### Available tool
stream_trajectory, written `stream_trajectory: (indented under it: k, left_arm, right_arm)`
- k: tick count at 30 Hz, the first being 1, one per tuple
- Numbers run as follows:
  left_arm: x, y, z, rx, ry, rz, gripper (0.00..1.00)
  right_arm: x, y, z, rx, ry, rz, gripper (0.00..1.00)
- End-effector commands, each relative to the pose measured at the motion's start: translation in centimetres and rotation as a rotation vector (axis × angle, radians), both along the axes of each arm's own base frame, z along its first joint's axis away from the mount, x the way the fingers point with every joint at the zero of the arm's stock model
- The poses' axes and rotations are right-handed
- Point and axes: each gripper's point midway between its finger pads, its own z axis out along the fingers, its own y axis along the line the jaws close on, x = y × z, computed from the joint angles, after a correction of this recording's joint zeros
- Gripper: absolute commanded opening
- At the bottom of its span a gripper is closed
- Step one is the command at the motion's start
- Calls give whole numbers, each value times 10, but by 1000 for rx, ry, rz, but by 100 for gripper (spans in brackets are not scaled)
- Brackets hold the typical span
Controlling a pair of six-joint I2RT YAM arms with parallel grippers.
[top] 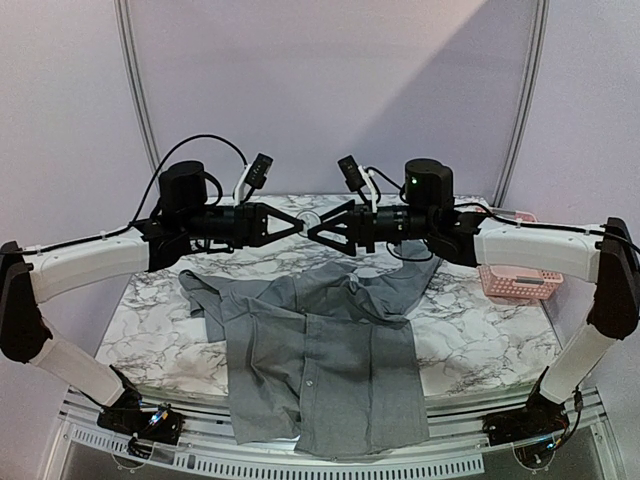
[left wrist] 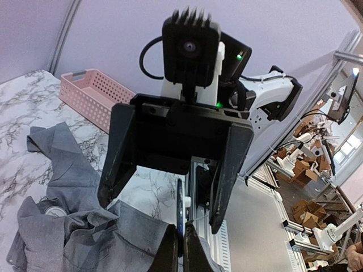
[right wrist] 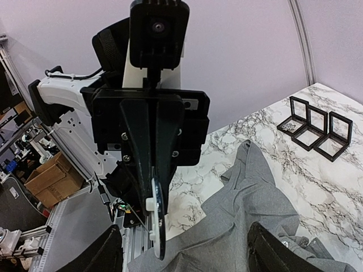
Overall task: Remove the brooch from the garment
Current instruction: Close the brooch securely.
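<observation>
The brooch (top: pixel 310 217), a thin dark round disc with a white clasp on its back, is held edge-on in the air above the marble table. My left gripper (top: pixel 300 225) is shut on its rim; the left wrist view shows the brooch (left wrist: pixel 180 207) rising from my left gripper (left wrist: pixel 181 241). My right gripper (top: pixel 318 231) faces it tip to tip, jaws wide open to either side of the brooch (right wrist: pixel 157 226), touching nothing. The grey garment (top: pixel 320 350) lies rumpled below both grippers, apart from the brooch.
A pink perforated basket (top: pixel 515 275) stands at the table's right edge. Three small black square frames (right wrist: pixel 315 127) sit at the far back of the table. The garment's hem hangs over the near table edge (top: pixel 330 440).
</observation>
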Motion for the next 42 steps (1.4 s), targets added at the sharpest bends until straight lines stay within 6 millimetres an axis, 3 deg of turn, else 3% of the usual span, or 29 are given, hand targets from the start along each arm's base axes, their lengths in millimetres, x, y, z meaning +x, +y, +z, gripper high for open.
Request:
stream_trajectory:
  k: [1, 16, 42]
  left_arm:
    - [5, -1, 2, 4, -8, 2, 0]
    - [4, -1, 2, 6, -6, 1, 0]
    - [3, -2, 2, 7, -12, -3, 0]
  right_arm:
    - [-3, 1, 7, 3, -5, 4, 71]
    - [4, 9, -3, -14, 9, 2, 61]
    - [11, 13, 2, 6, 17, -42, 51]
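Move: The brooch is already pinched by its edge in my left hand, its middle about 2 cm to that hand's right and level with it. It stands between my right hand's open fingers, some 2 cm left of that hand's point and 1 cm back. Its open pin juts about 1 cm back from the disc. The garment's middle lies roughly 28 cm below and 7 cm back of my right hand, neither left nor right. While my left hand keeps still and holds the brooch on edge, I ease my right hand left about 1 cm, farther over the disc, sinking roughly half a centimetre and drifting very slightly forward. All the while its fingers slowly draw together from about three-quarters to half open, one in front of the disc and one behind it on the pin side, without shutting on it. ##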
